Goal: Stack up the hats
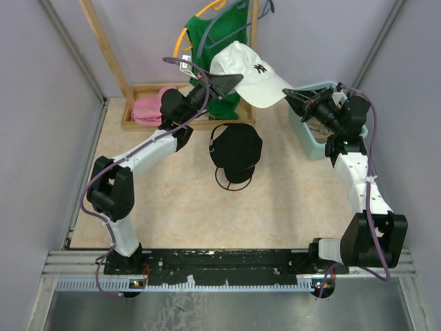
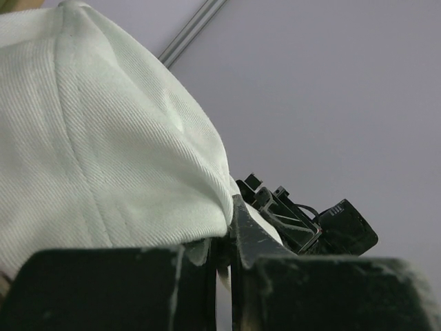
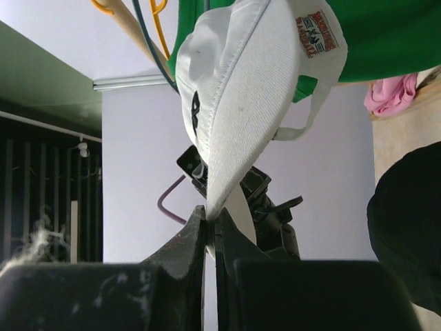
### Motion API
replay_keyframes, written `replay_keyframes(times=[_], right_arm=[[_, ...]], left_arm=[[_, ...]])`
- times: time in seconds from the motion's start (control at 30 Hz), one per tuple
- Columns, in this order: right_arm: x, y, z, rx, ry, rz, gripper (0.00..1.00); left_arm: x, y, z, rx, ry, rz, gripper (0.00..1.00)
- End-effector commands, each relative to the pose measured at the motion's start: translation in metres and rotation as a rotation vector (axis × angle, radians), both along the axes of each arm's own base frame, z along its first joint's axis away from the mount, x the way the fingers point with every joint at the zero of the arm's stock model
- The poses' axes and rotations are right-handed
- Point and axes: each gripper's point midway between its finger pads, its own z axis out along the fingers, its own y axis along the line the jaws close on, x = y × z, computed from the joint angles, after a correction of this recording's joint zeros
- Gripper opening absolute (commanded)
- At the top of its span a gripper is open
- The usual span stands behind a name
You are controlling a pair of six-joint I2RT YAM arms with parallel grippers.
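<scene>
A white cap (image 1: 251, 74) with a dark emblem hangs in the air between my two grippers, above the table's back. My left gripper (image 1: 231, 83) is shut on the cap's back edge; its crown fills the left wrist view (image 2: 103, 138). My right gripper (image 1: 293, 93) is shut on the tip of the brim, seen in the right wrist view (image 3: 234, 103). A black cap (image 1: 236, 150) lies on the table below, brim toward me. It shows at the right edge of the right wrist view (image 3: 413, 234). The tan cap is not in view.
A green shirt (image 1: 217, 41) on an orange hanger hangs from a wooden rack at the back. A pink cloth (image 1: 148, 109) lies in a wooden tray (image 1: 138, 89). A light blue bin (image 1: 313, 141) stands at the right, under my right arm.
</scene>
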Motion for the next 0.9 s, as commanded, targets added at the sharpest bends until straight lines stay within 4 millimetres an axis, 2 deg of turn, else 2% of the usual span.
replay_keyframes(times=[0.0,0.1,0.23,0.4,0.53,0.6,0.67,0.77,0.87], right_arm=[[0.008,-0.019,0.038,-0.044,-0.147,-0.075,0.00],[0.004,-0.018,0.036,-0.060,-0.166,-0.038,0.00],[0.000,-0.030,0.034,-0.055,-0.198,-0.022,0.00],[-0.003,-0.043,0.041,-0.035,-0.253,-0.004,0.00],[-0.010,-0.042,0.048,0.018,-0.312,0.045,0.00],[-0.013,-0.041,0.048,0.028,-0.332,0.073,0.00],[-0.015,-0.040,0.048,0.032,-0.349,0.089,0.00],[-0.019,-0.038,0.050,0.041,-0.373,0.121,0.00],[-0.024,-0.037,0.054,0.062,-0.394,0.149,0.00]], left_arm=[[-0.019,0.010,0.027,0.004,-0.101,-0.026,0.07],[-0.015,0.013,0.021,0.053,-0.088,-0.016,0.36],[-0.008,0.025,0.002,0.150,-0.029,-0.024,0.52],[-0.015,0.056,-0.034,0.252,0.085,0.014,0.59],[-0.016,0.101,-0.068,0.292,0.246,0.040,0.61],[-0.019,0.116,-0.095,0.323,0.348,0.010,0.61],[-0.026,0.120,-0.121,0.370,0.403,-0.047,0.61],[-0.037,0.114,-0.157,0.434,0.453,-0.147,0.61],[-0.038,0.105,-0.175,0.473,0.439,-0.228,0.62]])
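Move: The right hand pinches the white cap's brim, the cap's middle about 9 cm left and 4 cm ahead. The black hat lies some 13 cm left, level fore-and-aft and 24 cm below, on the wire stand. The teal bin is about 18 cm ahead, 14 cm right, 33 cm below. For the left hand, gripping the cap's crown side, that black hat is roughly 3 cm back, 27 cm below. Left hand releases the white cap, swinging down-left some 18 cm; right draws its brim 5 cm right. ##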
